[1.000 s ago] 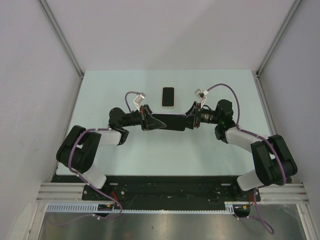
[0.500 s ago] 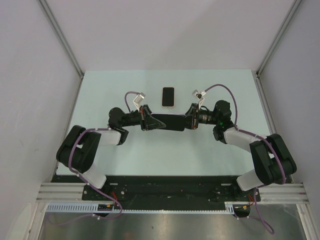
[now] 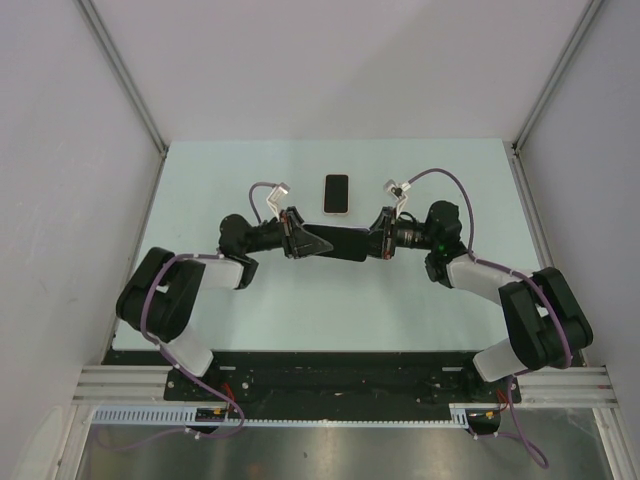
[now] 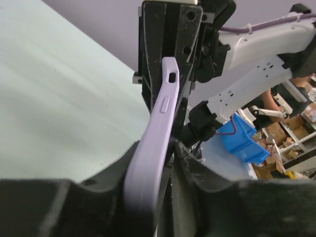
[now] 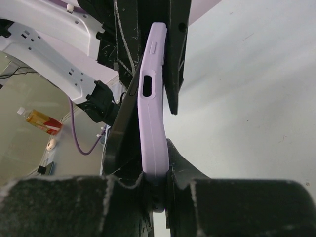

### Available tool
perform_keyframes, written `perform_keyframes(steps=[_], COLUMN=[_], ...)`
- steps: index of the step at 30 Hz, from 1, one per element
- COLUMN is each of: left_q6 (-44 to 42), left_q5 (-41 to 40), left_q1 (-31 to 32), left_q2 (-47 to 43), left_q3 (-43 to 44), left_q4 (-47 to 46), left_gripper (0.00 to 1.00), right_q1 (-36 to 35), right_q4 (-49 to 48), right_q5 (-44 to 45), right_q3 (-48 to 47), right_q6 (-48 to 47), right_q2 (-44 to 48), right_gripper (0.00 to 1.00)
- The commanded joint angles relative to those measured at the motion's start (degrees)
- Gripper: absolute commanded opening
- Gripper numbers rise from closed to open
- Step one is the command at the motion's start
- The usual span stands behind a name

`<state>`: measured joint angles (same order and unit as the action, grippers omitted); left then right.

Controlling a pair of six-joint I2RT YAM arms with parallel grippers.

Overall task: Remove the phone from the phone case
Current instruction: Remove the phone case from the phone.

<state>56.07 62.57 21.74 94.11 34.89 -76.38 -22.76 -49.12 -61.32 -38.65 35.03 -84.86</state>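
A dark phone [image 3: 340, 244] in a lilac phone case [image 4: 159, 123] hangs edge-up above the table's middle, between my two grippers. My left gripper [image 3: 305, 243] has its jaws around the left end, with case and phone between them; a thin dark gap shows beside the case in the left wrist view. My right gripper [image 3: 372, 245] is shut on the lilac case [image 5: 154, 113] alone. In the right wrist view the dark phone [image 5: 121, 133] splays away from the case on the left side.
A second phone [image 3: 336, 193] with a pale rim lies flat on the light table [image 3: 200, 190] just behind the held one. Grey walls with metal posts [image 3: 130, 90] close in three sides. Both arm bases sit at the near edge.
My right gripper has closed down onto the case end and shifted slightly left. My left jaws have eased a little wider around their end.
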Motion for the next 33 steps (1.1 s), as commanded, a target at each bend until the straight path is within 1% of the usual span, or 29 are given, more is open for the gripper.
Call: perform_keyframes(steps=[1, 3, 4, 6, 8, 9, 11, 13, 14, 23, 31, 33], left_q6=[-0.62, -0.62, -0.62, -0.79, -0.97, -1.05, -1.32, -1.67, -1.76, -3.87, -4.83, -5.8], left_q5=[-13.0, -12.91, -12.91, -12.73, -12.64, -12.64, -12.64, -12.47, -12.47, -12.12, -11.85, -10.72], left_q1=[0.32, 0.24, 0.24, 0.32, 0.32, 0.24, 0.24, 0.24, 0.24, -0.55, -4.51, -5.91], left_q2=[1.08, 0.91, 0.99, 0.73, 0.64, 0.64, 0.47, -0.06, -0.24, -2.87, -5.77, -6.48], left_q3=[3.34, 3.34, 3.34, 3.34, 3.25, 3.25, 3.16, 3.16, 2.99, 2.81, 2.99, 3.34], left_q4=[-19.95, -19.95, -19.86, -19.86, -19.95, -19.95, -19.95, -19.95, -19.95, -19.95, -19.95, -19.86], left_gripper=[0.41, 0.47, 0.54, 0.59, 0.6, 0.67, 0.7, 0.96, 1.0, 1.0, 1.0, 1.0], right_q1=[-3.34, -3.16, -3.25, -3.25, -3.08, -2.99, -2.64, -2.37, -2.11, -0.71, -0.35, -0.35], right_q4=[-2.82, -2.64, -2.64, -2.47, -2.12, -2.12, -1.59, -1.33, -1.06, 1.13, 3.33, 3.68], right_q5=[-4.33, -4.25, -4.25, -4.25, -4.07, -3.98, -3.81, -3.46, -3.46, -2.14, -1.7, -1.52], right_q3=[-0.72, -0.72, -0.72, -0.81, -0.72, -0.72, -0.72, -0.81, -0.81, -0.72, -0.81, -0.81], right_q6=[1.98, 1.8, 1.89, 1.8, 1.71, 1.54, 1.36, 1.1, 1.01, -0.66, -2.51, -2.77], right_q2=[1.28, 1.28, 1.19, 1.1, 1.01, 1.01, 0.92, 0.75, 0.66, 0.84, 0.66, 0.22], right_gripper=[0.0, 0.0, 0.0, 0.0, 0.0, 0.0, 0.0, 0.0, 0.0, 0.0, 0.0, 0.0])
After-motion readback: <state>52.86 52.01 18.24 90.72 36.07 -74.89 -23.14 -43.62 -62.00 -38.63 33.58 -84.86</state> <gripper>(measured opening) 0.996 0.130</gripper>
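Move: The phone in its case hangs between the two hands, each at one end: its middle is roughly 6 cm to the right of the left hand and level with it in height and reach, with the right gripper some 14 cm to that hand's right. The loose black phone lies on the table about 26 cm ahead of the left hand, 7 cm to its right and some 15 cm below. From the right hand, the case's middle is about 7 cm to the left, level with it. Forward first, about 3 cm at one height, the left hand slides off the left end of the phone case as its already loosening fingers spread fully open. It then rises some 3 cm while edging farther forward and left, its wrist swinging roughly 15 degrees counter-clockwise. The right hand keeps its pinch on the other end, nearly still before sinking a little over 1 cm at the end. ##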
